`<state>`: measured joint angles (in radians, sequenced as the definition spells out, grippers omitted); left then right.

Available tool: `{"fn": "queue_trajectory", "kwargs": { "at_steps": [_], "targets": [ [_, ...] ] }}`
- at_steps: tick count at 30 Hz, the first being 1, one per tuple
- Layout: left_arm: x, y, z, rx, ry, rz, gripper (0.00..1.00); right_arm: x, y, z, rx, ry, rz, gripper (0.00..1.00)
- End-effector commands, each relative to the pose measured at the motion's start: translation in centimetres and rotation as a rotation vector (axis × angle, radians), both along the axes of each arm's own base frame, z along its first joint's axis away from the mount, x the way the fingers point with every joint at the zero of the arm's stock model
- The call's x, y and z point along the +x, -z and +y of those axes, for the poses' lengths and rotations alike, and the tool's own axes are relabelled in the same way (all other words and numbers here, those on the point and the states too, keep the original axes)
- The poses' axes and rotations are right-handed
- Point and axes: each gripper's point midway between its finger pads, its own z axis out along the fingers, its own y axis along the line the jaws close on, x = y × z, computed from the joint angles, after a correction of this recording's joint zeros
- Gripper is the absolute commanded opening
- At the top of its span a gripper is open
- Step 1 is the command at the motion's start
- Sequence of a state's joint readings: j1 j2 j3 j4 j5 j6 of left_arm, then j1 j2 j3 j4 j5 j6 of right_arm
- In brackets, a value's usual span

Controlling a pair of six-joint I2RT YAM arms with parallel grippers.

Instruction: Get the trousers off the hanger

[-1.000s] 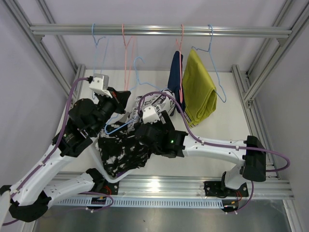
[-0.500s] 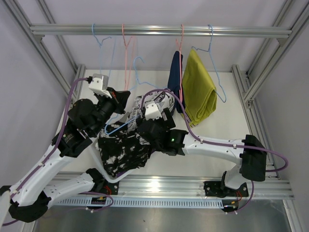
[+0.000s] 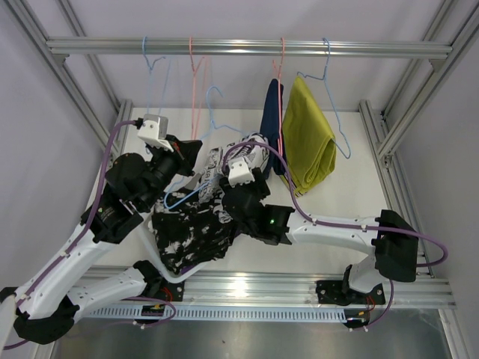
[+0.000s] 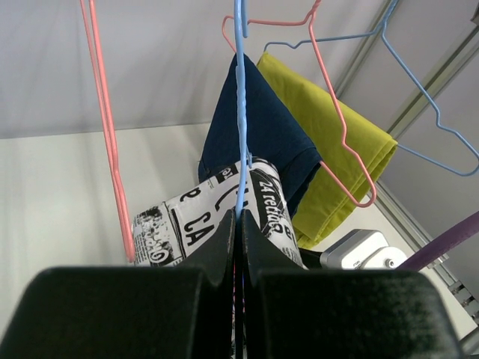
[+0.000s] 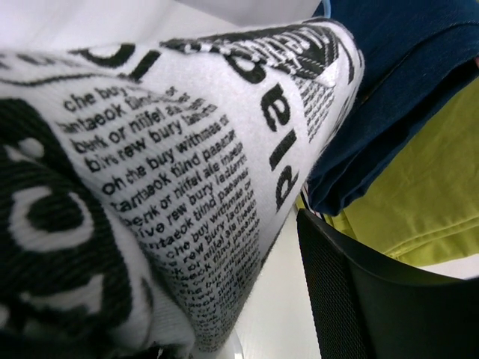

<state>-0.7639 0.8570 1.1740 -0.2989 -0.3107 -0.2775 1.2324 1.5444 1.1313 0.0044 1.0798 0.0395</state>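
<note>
The white trousers with black print (image 3: 251, 153) hang folded over a blue hanger (image 3: 215, 120), whose hook sits below the rail. My left gripper (image 3: 192, 166) is shut on that hanger's wire (image 4: 240, 149), the printed trousers (image 4: 191, 224) just beyond its tips. My right gripper (image 3: 238, 157) is open around the printed trousers (image 5: 172, 172). One black finger (image 5: 352, 299) stands a little off the cloth; the other is hidden behind it. Navy trousers (image 3: 272, 123) and mustard yellow trousers (image 3: 307, 138) hang on the rail to the right. A black-and-white splotched pair (image 3: 191, 232) lies in a white-rimmed basket.
Bare blue (image 3: 153, 67) and pink hangers (image 3: 196, 75) hang from the metal rail (image 3: 247, 48) at the left. The navy pair is on a pink hanger (image 4: 337, 120) and the yellow pair on a blue hanger (image 4: 430, 105). Frame posts line both sides.
My right gripper has moved up and farther onto the printed trousers, and its jaws have narrowed. The left gripper has held the blue hanger still.
</note>
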Motion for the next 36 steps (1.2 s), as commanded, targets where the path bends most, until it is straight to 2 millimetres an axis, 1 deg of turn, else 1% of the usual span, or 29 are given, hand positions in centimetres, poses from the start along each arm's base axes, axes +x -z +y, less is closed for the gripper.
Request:
{"fn": "queue_trajectory", "kwargs": {
  "at_steps": [1,2,4,6,8,9,11,12,15,19,22,24,26,28,30,31,34,36],
  "targets": [
    [-0.4,-2.4,0.2,-0.039,0.007,-0.076,0.0,1.0,-4.2,-1.1,0.153,0.072,-0.09,0.66],
    [-0.4,-2.2,0.2,-0.036,0.007,-0.074,0.0,1.1,-4.4,-1.2,0.162,0.075,-0.093,0.66],
    [-0.4,-2.4,0.2,-0.038,0.007,-0.076,0.0,1.3,-4.5,-1.1,0.169,0.059,-0.089,0.69],
    [-0.4,-2.4,0.3,-0.038,0.005,-0.078,0.0,1.4,-4.8,-1.1,0.19,0.04,-0.078,0.73],
    [-0.3,-2.4,0.3,-0.037,0.004,-0.078,0.0,1.4,-4.5,-0.8,0.209,0.01,-0.05,0.79],
    [-0.3,-2.3,0.3,-0.035,0.004,-0.076,0.01,1.3,-4.7,-0.8,0.223,0.001,-0.044,0.81],
    [-0.3,-2.3,0.2,-0.035,0.004,-0.076,0.0,1.2,-4.5,-0.8,0.242,-0.014,-0.022,0.84],
    [-0.3,-2.3,0.2,-0.034,0.004,-0.075,0.0,1.1,-4.3,-0.9,0.244,-0.018,-0.015,0.84],
    [-0.3,-2.4,0.2,-0.037,0.005,-0.077,0.0,1.1,-4.8,-1.2,0.273,-0.02,-0.02,0.84],
    [-0.3,-2.4,0.4,-0.034,0.001,-0.078,0.0,1.7,-4.9,-1.8,0.296,-0.011,-0.026,0.84],
    [-0.3,-2.1,0.3,-0.029,0.001,-0.074,0.01,2.0,-4.9,-1.5,0.314,-0.024,-0.013,0.85],
    [-0.3,-2.3,0.4,-0.032,-0.001,-0.079,0.0,1.9,-5.0,-1.0,0.339,-0.062,0.008,0.85],
    [-0.3,-2.2,0.4,-0.029,0.0,-0.079,0.01,2.2,-5.2,-1.2,0.381,-0.072,0.024,0.85],
    [-0.4,-2.4,0.4,-0.031,0.0,-0.081,0.0,2.1,-5.1,-0.9,0.405,-0.104,0.051,0.86],
    [-0.4,-2.4,0.4,-0.033,0.0,-0.082,0.01,1.8,-5.4,-1.0,0.422,-0.121,0.063,0.87],
    [-0.4,-2.5,0.4,-0.034,0.002,-0.083,0.0,1.5,-5.5,-0.7,0.43,-0.149,0.077,0.88],
    [-0.4,-2.4,0.4,-0.032,0.003,-0.082,0.01,1.0,-6.3,-0.3,0.472,-0.194,0.095,0.89],
    [-0.4,-2.3,0.4,-0.031,0.003,-0.081,0.01,0.6,-6.1,-0.4,0.472,-0.204,0.118,0.9]
  ]
}}
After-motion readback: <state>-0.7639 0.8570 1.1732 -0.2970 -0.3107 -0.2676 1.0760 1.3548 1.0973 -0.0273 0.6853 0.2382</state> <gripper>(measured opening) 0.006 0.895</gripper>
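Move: The black-and-white printed trousers lie close in front of the open right fingers, their middle about 4 cm ahead, 3 cm to the left and a little above. The navy trousers hang some 13 cm ahead and 9 cm to the right, slightly higher; the yellow garment is equally far ahead but about 18 cm right. The basket is 7 cm back, 14 cm left and 20 cm below. From the left hand the printed trousers are 7 cm ahead, 7 cm right and 14 cm below. The printed trousers stay draped over the left finger of the right hand as that hand rises about 3.5 cm and eases slightly forward, its part-open fingers spreading wider. It rolls some 20 degrees, left side up, while turning a little counter-clockwise and tipping down. The left hand stays put and keeps its pinch on the blue hanger. ##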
